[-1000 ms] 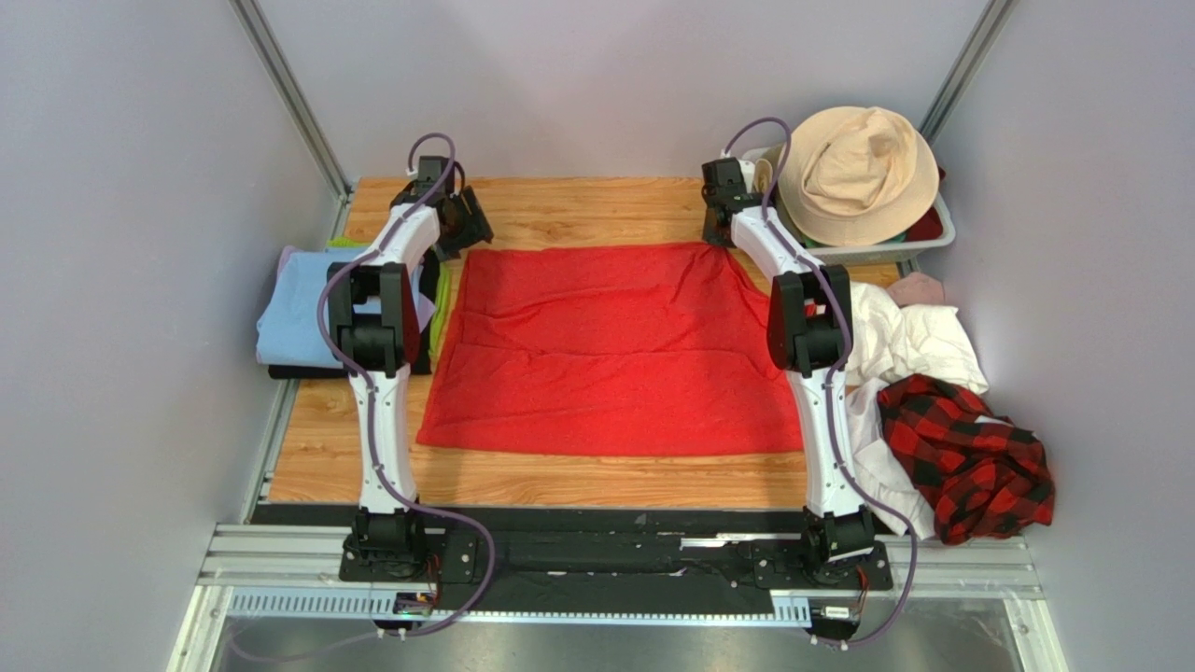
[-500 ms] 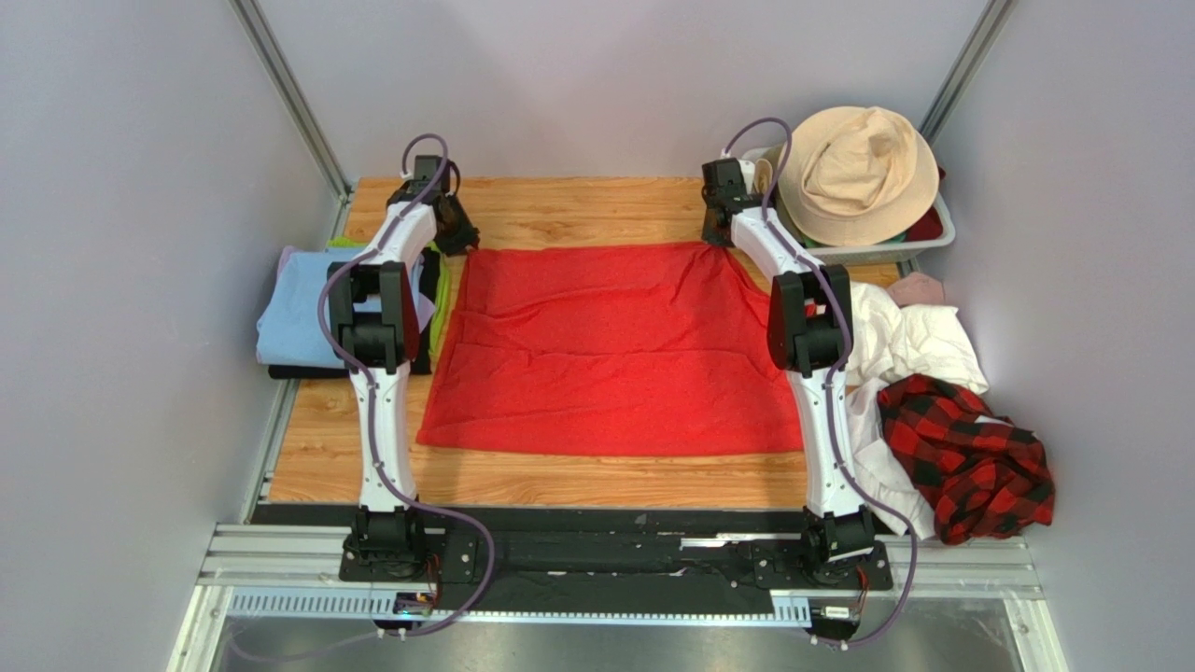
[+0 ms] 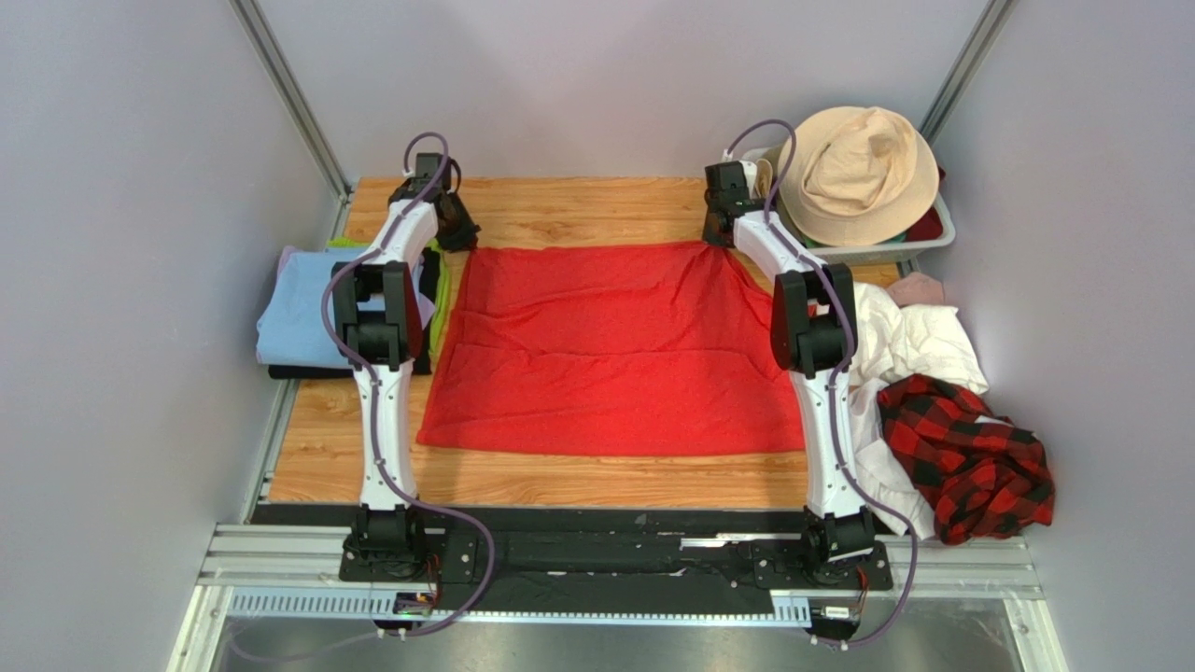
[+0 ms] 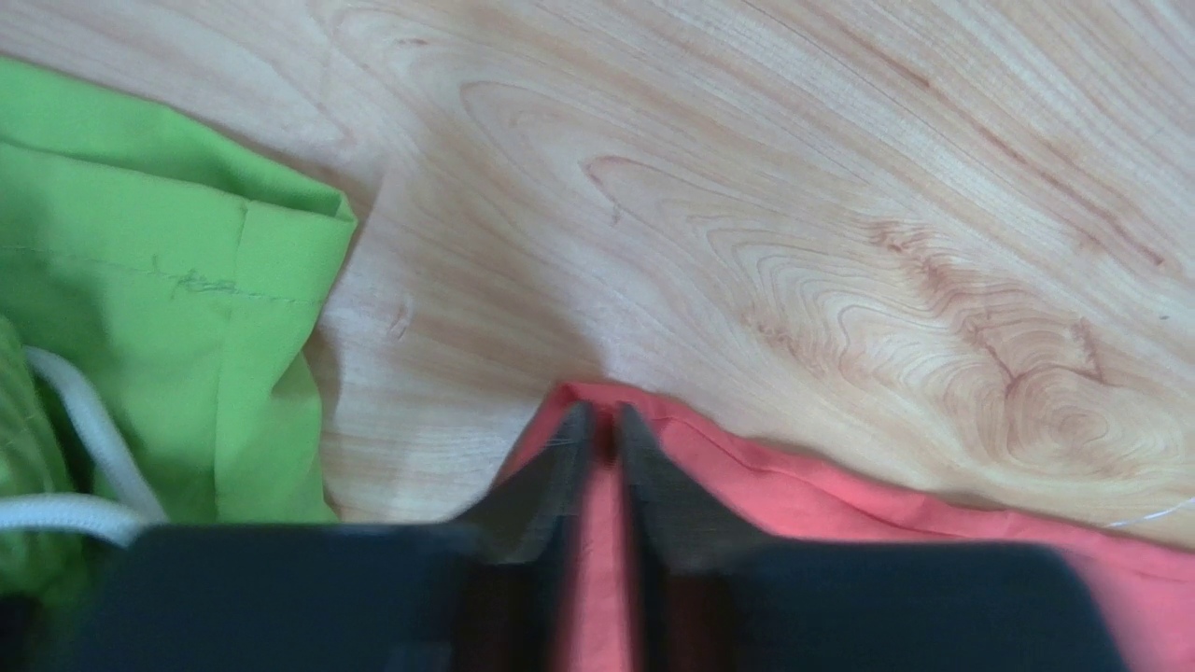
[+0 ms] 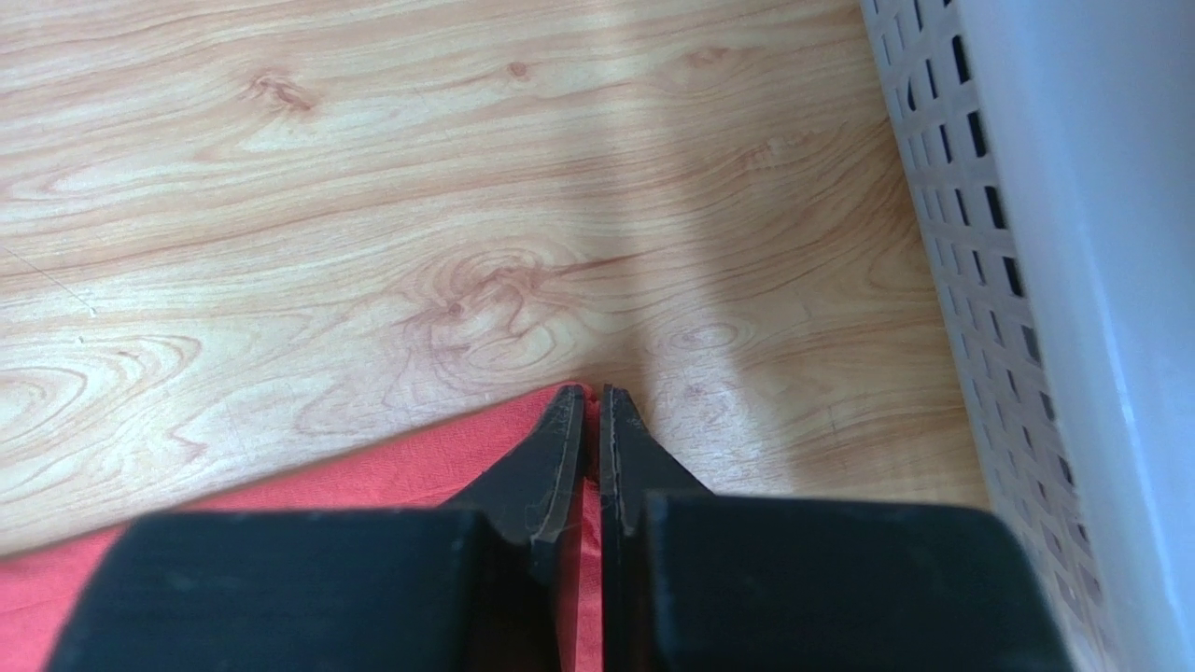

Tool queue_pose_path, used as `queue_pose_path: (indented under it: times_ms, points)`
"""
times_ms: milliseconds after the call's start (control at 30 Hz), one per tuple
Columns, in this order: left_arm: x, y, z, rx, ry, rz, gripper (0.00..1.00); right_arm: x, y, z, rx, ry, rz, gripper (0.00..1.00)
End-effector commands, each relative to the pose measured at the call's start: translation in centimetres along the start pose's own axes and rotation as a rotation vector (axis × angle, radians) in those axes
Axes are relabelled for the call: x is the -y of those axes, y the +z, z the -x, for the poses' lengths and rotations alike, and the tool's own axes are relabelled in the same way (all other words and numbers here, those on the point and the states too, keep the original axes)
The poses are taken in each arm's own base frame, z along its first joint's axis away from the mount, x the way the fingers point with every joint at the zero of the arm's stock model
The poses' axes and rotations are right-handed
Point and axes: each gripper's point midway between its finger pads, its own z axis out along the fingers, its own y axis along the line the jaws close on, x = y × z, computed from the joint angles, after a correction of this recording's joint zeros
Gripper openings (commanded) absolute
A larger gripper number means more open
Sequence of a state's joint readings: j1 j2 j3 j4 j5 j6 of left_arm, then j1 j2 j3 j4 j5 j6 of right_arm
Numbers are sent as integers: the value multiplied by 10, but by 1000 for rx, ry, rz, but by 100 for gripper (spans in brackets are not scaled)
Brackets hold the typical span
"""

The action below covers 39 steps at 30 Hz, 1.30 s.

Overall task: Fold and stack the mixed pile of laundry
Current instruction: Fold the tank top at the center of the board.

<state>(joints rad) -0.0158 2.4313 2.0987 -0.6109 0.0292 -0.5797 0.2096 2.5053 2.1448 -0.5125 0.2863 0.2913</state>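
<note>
A bright red T-shirt (image 3: 603, 350) lies spread flat across the middle of the wooden table (image 3: 575, 207). My left gripper (image 3: 459, 233) is at its far left corner, shut on a fold of the red T-shirt (image 4: 842, 497), with cloth between the black fingers (image 4: 547, 483). At the far right corner my right gripper (image 3: 720, 224) pinches the red T-shirt (image 5: 365, 483) too; its jaws stand nearly together. The laundry pile sits at the right: white cloths (image 3: 912, 343), a red-and-black plaid shirt (image 3: 975, 455) and a small pink piece (image 3: 919, 289).
Folded cloths are stacked at the left: light blue (image 3: 298, 315) over black, with green (image 4: 154, 308) at the edge and a white cord (image 4: 70, 462) on it. A white slatted basket (image 5: 1038, 280) holding a beige bucket hat (image 3: 856, 171) stands at the back right, close beside the right gripper.
The left gripper has come down onto the shirt's far left corner and shut on it. The right gripper has tightened on the far right corner. The shirt has hardly shifted.
</note>
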Motion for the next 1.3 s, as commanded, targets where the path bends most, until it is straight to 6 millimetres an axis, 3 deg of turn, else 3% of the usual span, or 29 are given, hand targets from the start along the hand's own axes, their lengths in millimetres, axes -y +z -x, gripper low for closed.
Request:
queue_pose_path:
  times_ms: [0, 200, 267, 300, 333, 567, 900, 1267]
  points:
    - [5, 1, 11, 3, -13, -25, 3, -5, -19, 17, 38, 24, 34, 4]
    - [6, -2, 19, 48, -8, -30, 0, -6, -21, 25, 61, 17, 33, 3]
    - [4, -9, 18, 68, -4, -36, 0, -5, -26, 32, 77, 14, 28, 3]
    - [12, -19, 32, 126, -1, -64, 0, -3, -28, 36, 84, 15, 23, 3]
    - [8, -18, 26, 123, 4, -64, 0, -3, -34, 42, 97, 18, 25, 3]
    - [21, -39, 46, 214, 42, -120, 0, 3, -56, 56, 133, 20, 19, 3]
    - [37, -71, 73, 301, 60, -163, 0, 9, -71, 54, 124, 4, 10, 0]
    - [31, -85, 64, 316, 58, -165, 0, 15, -97, 40, 96, 14, 27, 0]
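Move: The red tank top's far left corner sits right between the left hand's part-open fingertips, barely 1 cm below; the folded stack is centred about 19 cm to that hand's left and 12 cm back, roughly level in height. The right fingers already hold its far right corner. From the right hand, the tank top's near edge has its middle some 38 cm back and 18 cm left, and the basket is centred about 21 cm right and 6 cm ahead, its middle some 5 cm higher. The tank top's far left corner is pinched as the left fingers shut, dipping slightly; then the left hand lifts it about 6 cm above where it began, its fingertips tipping up and forward some 15 degrees. Keeping its hold on the other corner, the right hand rises roughly 5 cm, then draws back towards the near edge, nearly 4 cm in all. ##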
